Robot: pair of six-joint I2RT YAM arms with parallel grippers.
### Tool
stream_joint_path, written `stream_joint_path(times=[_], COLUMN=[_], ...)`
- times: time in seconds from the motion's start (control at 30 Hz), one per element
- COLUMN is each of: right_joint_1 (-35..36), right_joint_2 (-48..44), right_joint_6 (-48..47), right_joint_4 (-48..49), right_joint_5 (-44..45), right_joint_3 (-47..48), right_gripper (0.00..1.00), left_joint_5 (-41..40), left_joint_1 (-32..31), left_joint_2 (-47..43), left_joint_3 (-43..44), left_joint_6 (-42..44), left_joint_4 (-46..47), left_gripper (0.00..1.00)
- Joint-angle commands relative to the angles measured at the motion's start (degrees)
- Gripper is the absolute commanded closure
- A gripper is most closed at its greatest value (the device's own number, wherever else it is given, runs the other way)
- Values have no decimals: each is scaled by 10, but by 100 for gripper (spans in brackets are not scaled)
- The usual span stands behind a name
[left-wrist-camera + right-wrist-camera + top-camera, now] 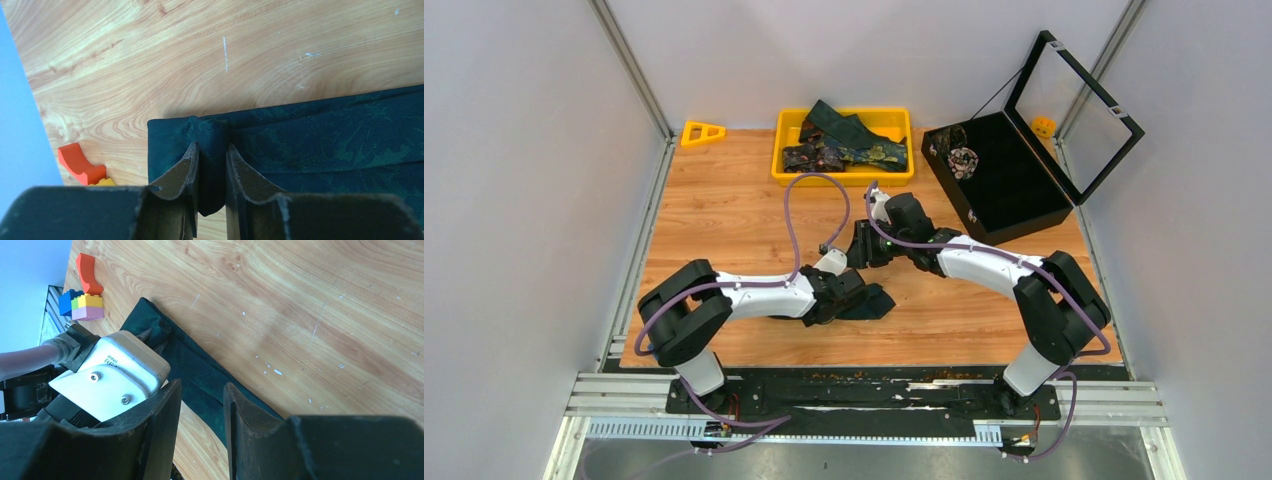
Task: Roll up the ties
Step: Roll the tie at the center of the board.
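A dark teal-green tie [879, 303] lies flat on the wooden table near the front middle. My left gripper [856, 297] is shut on a raised fold at the tie's end; in the left wrist view the fingertips [192, 155] pinch this fold and the tie [325, 130] runs off to the right. My right gripper [861, 245] hovers just behind the left one, jaws a little apart and empty, above the tie [195, 365]. More ties [844, 145], teal and gold-patterned, lie piled in the yellow tray [789, 172].
A black case [1009, 190] with its clear lid raised stands at the back right, rolled ties [964, 158] inside. A yellow triangle piece [702, 132] sits at the back left. Toy bricks [82, 302] and an orange piece [75, 162] lie near the tie's end.
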Motion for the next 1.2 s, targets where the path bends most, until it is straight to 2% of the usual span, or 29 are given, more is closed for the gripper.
stream_joint_path(times=[0.0,0.2,0.6,0.9,1.17], right_joint_1=[0,-1,0,18,76], right_joint_2=[1,4,11,21,54], right_joint_6=[8,7,8,-8,-9], right_joint_4=[33,34,41,49,27], right_joint_5=[-7,-8,-14,-33,-37], right_joint_3=[1,3,3,14,73], right_gripper=[63,63,62,62,62], left_joint_5=[59,60,74,75,85], left_joint_1=[-6,-5,-5,-5,25], left_joint_2=[-24,-56,-150,-258,-397], left_joint_3=[-9,-12,-25,-60,-117], left_joint_6=[-21,-26,-30,-34,-42], left_joint_4=[51,48,41,38,24], left_gripper=[71,59,46,36,33])
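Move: The left fingers already pinch the tie's folded end, its middle within a centimetre or so of the hand point and just above the board. The tie's loose end lies about 20 cm to the right and 2 cm farther out; the toy blocks are some 17 cm to the left and 2 cm back. From the right hand the folded end is about 13 cm left, 5 cm back and 8 cm below. Left fingers open off the folded end, rising 8 cm; right hand shifts 4 cm left-back towards that end. ##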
